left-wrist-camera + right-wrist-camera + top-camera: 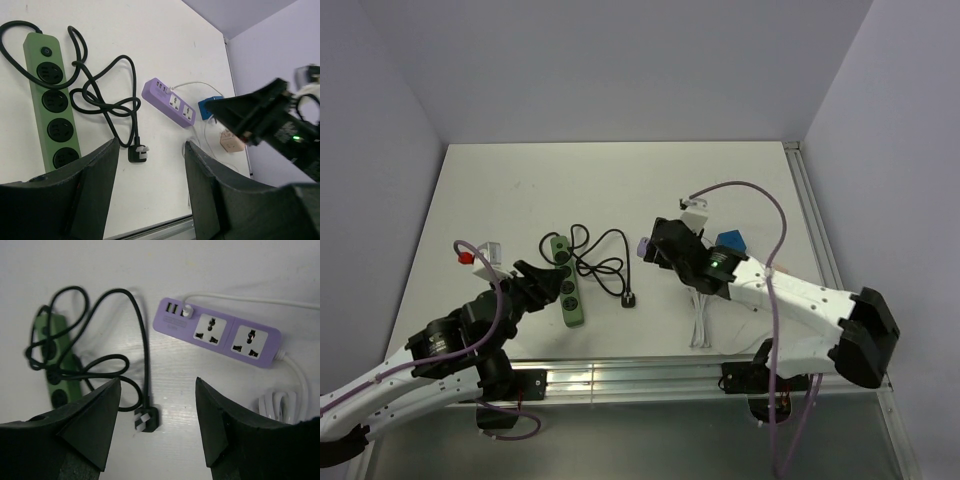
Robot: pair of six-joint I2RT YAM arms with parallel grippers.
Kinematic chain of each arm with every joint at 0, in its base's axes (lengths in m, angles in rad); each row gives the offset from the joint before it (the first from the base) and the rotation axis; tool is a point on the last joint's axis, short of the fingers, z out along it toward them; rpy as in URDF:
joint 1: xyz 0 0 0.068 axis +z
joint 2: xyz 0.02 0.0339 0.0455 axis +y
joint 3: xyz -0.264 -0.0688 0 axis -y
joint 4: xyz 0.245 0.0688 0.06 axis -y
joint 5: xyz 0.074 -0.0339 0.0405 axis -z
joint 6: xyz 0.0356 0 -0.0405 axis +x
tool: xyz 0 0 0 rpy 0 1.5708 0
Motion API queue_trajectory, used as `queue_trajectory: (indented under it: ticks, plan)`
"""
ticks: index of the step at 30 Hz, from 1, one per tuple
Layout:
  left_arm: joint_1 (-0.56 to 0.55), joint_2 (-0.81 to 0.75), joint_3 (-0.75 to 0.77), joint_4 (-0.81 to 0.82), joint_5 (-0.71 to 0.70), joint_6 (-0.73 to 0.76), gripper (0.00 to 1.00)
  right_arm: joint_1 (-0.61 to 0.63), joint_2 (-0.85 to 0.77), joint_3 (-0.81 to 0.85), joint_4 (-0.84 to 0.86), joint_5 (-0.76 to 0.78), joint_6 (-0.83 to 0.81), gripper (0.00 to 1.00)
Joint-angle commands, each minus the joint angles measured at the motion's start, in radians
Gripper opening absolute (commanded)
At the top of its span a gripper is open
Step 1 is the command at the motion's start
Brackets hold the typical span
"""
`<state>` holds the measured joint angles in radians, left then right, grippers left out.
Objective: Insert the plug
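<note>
The plug (730,241), a small bright blue box, sits on the table at the right, just behind my right arm; in the left wrist view the plug (209,106) is partly hidden by that arm. My right gripper (656,246) hovers open over the table near a purple power strip (217,332), with nothing between its fingers. Seen from its wrist, the right gripper (158,385) is above the black plug (147,421) of the green strip's cord. My left gripper (534,276) stands open and empty beside the green power strip (566,281). The left gripper (151,145) holds nothing.
The green strip's black cord (603,262) lies in loops between the two strips. A white coiled cable (700,325) lies near the front edge. A pink adapter (231,142) sits near the blue one. A metal rail (620,378) runs along the table's near edge.
</note>
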<state>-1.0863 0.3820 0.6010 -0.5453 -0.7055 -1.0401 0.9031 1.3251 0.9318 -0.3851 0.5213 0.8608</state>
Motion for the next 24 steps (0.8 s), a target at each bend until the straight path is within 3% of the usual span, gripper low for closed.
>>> queue_trajectory:
  ticks: [1,5,7,13,18,24]
  plan:
    - [-0.003,0.000,0.029,0.024,-0.019,0.041,0.61,-0.001,-0.118,0.011,-0.004,0.025,-0.046,0.68]
    - [-0.003,0.027,0.042,0.042,0.000,0.046,0.61,-0.099,-0.129,0.064,-0.135,0.079,-0.020,0.68]
    - [-0.003,0.047,0.051,0.045,0.023,0.052,0.61,-0.222,-0.118,0.078,-0.193,0.037,0.009,0.69]
    - [-0.003,0.072,0.062,0.027,0.041,0.045,0.60,-0.464,-0.171,0.024,-0.141,-0.007,-0.031,0.77]
    - [-0.003,0.069,0.057,0.038,0.043,0.054,0.60,-0.546,-0.143,0.051,-0.198,0.029,-0.072,0.88]
    - [-0.003,0.101,0.066,0.027,0.057,0.049,0.60,-0.610,-0.089,0.030,-0.196,0.040,-0.134,0.93]
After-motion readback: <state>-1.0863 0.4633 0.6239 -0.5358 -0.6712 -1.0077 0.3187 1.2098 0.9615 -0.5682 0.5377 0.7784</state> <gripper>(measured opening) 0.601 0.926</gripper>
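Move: The blue adapter is the right hand's next goal: about 22 cm to the right of it, 7 cm ahead and some 12 cm below. The purple power strip, with the white USB plug already in it, is nearer, roughly 6 cm ahead and 7 cm right; the pink adapter is about level ahead and 31 cm right, the black plug 5 cm back and 3 cm left, all on the table. From the left hand the blue adapter is some 17 cm ahead, 38 cm right and 20 cm down. Empty and already clear of the purple strip, the right hand first climbs about 5 cm, then sweeps some 20 cm to the right and a little forward, high over the table towards the blue adapter, slowing and sinking slightly at the end. On the way the wrist swings some 30 degrees clockwise and the fingers spread from about two-thirds to almost fully open, ending well above the table and touching nothing. ##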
